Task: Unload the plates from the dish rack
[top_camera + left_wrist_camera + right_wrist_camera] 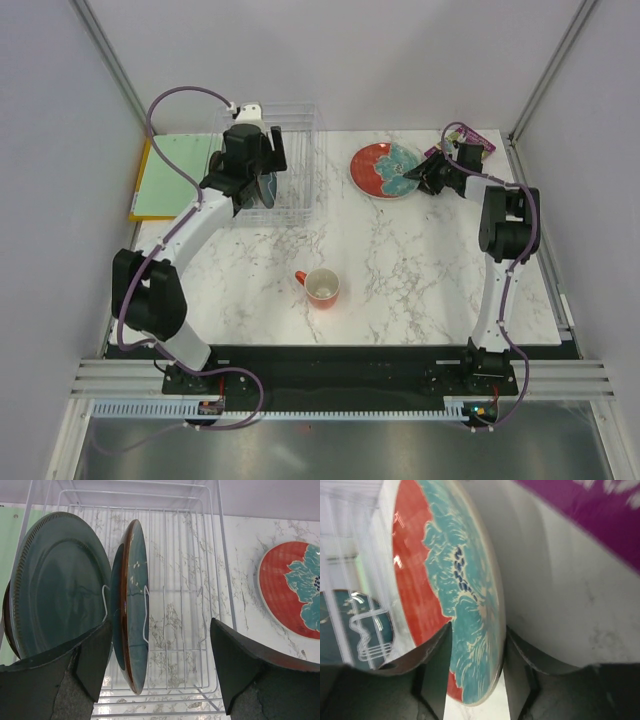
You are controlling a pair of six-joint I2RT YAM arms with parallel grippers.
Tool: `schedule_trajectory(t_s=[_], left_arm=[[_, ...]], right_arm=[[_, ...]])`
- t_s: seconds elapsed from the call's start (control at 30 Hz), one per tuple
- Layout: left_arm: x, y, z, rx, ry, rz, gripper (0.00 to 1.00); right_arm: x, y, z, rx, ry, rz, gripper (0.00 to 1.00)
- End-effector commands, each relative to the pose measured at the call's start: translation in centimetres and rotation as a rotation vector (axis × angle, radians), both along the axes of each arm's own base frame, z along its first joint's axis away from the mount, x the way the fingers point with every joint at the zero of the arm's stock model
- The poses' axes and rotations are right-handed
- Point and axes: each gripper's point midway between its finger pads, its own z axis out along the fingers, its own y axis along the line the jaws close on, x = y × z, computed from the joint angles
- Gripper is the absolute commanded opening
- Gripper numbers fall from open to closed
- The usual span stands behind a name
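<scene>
The clear dish rack (297,160) stands at the back left. In the left wrist view the rack (220,570) holds a grey-teal plate (60,585) and a dark teal plate with a brownish rim (132,610), both upright in slots. A dark reddish rim (5,615) shows behind them. My left gripper (160,650) hangs open over the rack (255,180), beside the dark teal plate and touching nothing. The red plate with teal splash (385,170) lies on the table at the back right. My right gripper (427,180) is closed on its rim (477,630).
An orange-red mug (322,287) stands mid-table. A flat green board (175,175) lies left of the rack. A purple packet (470,142) lies behind the right gripper. Grey walls close in the table on three sides.
</scene>
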Motion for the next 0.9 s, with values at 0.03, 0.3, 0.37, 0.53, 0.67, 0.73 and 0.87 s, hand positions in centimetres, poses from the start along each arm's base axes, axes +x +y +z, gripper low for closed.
schedule_trajectory(t_s=[0.03, 0.3, 0.37, 0.53, 0.67, 0.73, 0.87], left_arm=[[0.2, 0.7, 0.2, 0.018, -0.025, 0.026, 0.85], [0.5, 1.6, -0.4, 0.058, -0.017, 0.055, 0.85], [0.8, 1.7, -0.8, 0.071, -0.008, 0.062, 0.85], [1.9, 1.8, -1.6, 0.091, 0.004, 0.084, 0.82], [2.7, 3.7, -3.3, 0.164, 0.025, 0.192, 0.81], [3.1, 4.1, -3.2, 0.195, 0.022, 0.216, 0.75], [3.5, 4.5, -3.2, 0.224, 0.021, 0.24, 0.44]], right_arm=[[-1.9, 0.7, 3.1, -0.029, -0.077, 0.055, 0.62], [-4.1, -2.5, 5.1, -0.268, -0.064, -0.02, 0.71], [-5.4, -3.3, 6.7, -0.349, -0.069, -0.03, 0.73], [-7.9, -4.4, 11.4, -0.438, -0.14, -0.08, 0.75], [-9.7, -4.1, 13.9, -0.462, -0.181, -0.07, 0.75], [-10.7, -3.8, 15.2, -0.467, -0.206, -0.069, 0.75], [-12.1, -3.6, 16.4, -0.481, -0.235, -0.075, 0.75]])
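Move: The next plate, the brown-rimmed one standing in the rack, has its middle about 7 cm ahead of the left hand, 3 cm to its left and 12 cm below. The large grey-green plate leans level with it, some 7 cm farther left. The red-and-blue plate, at the right hand's opening fingers, has its middle about 10 cm left of that hand and 3 cm ahead, just below it. The purple book lies some 12 cm right and 11 cm ahead. The red-and-blue plate's right rim is let go as the right fingers go on opening wide; that hand backs off about 10 cm, nearly level at first, then climbs some 16 cm, rolling its left side down. At the brown-rimmed plate the left hand first hovers, then sinks about 6 cm with a little left and forward, turning slightly counter-clockwise, its fingers starting to close astride the rim. ##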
